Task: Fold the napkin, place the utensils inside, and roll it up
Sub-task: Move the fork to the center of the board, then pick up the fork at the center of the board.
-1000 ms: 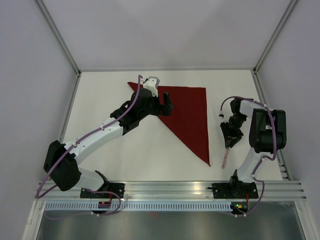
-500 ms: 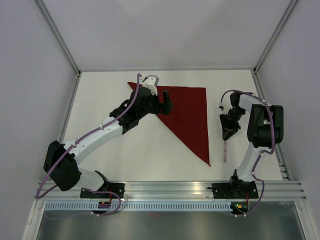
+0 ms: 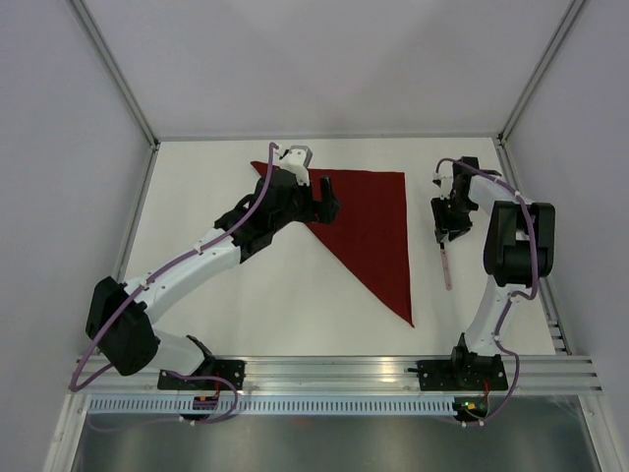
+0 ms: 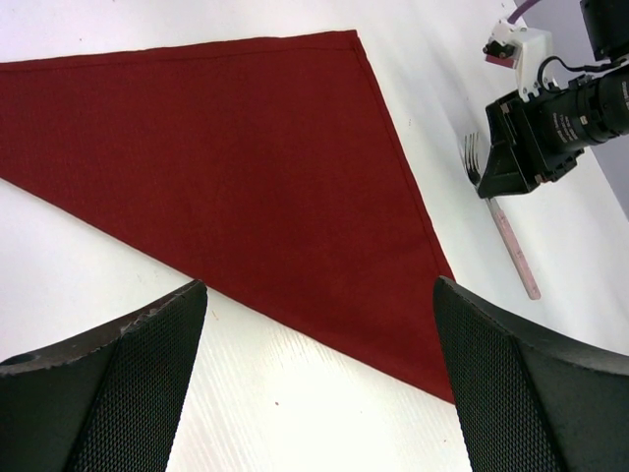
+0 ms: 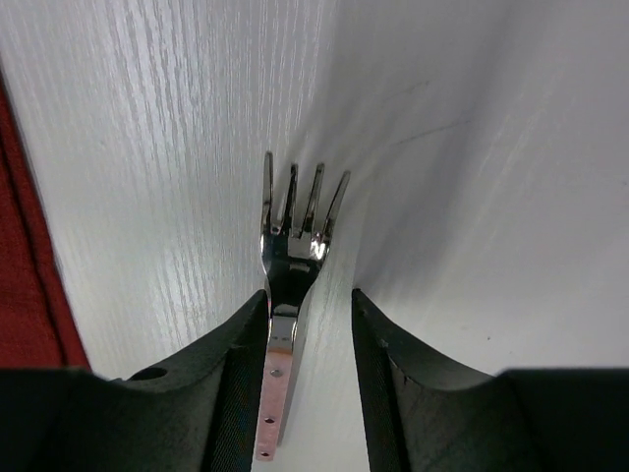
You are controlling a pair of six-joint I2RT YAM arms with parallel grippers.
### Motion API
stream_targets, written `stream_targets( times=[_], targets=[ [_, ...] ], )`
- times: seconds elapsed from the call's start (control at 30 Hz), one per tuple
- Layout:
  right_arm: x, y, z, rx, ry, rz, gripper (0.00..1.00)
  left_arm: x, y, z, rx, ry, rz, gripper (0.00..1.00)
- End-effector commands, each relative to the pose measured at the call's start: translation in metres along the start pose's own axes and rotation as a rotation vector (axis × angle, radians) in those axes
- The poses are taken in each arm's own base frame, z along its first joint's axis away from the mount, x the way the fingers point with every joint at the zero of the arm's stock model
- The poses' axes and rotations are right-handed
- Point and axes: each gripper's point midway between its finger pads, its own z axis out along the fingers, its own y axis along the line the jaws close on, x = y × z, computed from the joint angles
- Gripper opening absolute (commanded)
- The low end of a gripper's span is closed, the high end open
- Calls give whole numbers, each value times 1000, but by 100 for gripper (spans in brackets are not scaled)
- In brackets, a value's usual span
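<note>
The dark red napkin (image 3: 369, 221) lies flat on the white table, folded into a triangle; it also shows in the left wrist view (image 4: 226, 157). My left gripper (image 3: 329, 208) is open and empty, hovering over the napkin's long diagonal edge (image 4: 319, 295). The slim fork (image 3: 445, 265) lies on the table to the right of the napkin, tines pointing away from me. My right gripper (image 3: 447, 228) is open astride the fork's neck (image 5: 290, 246). The fork rests against the left finger (image 5: 236, 364), with a gap to the right finger. The napkin's edge (image 5: 20, 246) shows at the left of the right wrist view.
The table's right rail (image 3: 531, 226) runs close beside the right arm. The back wall edge (image 3: 324, 138) lies just beyond the napkin. The right arm's camera (image 4: 550, 128) shows past the napkin's corner in the left wrist view.
My right gripper has moved away from me toward the back of the table, and the fork has slid along with it. The left arm has barely moved.
</note>
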Motion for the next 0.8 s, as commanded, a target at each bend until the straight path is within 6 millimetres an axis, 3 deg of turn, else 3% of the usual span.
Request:
stream_targets(
  times=[0.0,0.4,0.63,0.77],
  targets=[
    [11,-6,-6,56,-12,-23,46,-19,-7,-2,27,-34,37,100],
    [39,5,-14,29,-5,-21,45,-20,-9,-6,40,-37,21,100],
    [49,5,-7,38,-5,-22,30,-20,-7,-9,32,-42,19,100],
    [45,3,-8,50,-24,-30,5,-23,-6,-12,20,-49,17,100]
  ],
)
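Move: The right hand hangs just above the table with its half-open fingers either side of the fork's neck; the fork's middle lies about 5 cm back of it, perhaps 1 cm to its left and 1 cm below, tines forward. The folded napkin's middle is roughly 21 cm to the left and 5 cm farther out, its nearest edge some 9 cm off. From the left hand the fork lies about 31 cm right, 2 cm back and 24 cm below. The right fingers pinch the fork at the front end of its handle: staying low, the hand first draws straight back about 5 cm along the fork from the neck, fast and then slowing, and closes the half-open fingers as it comes to rest. The wrist keeps pointing down, with hardly any turn. ##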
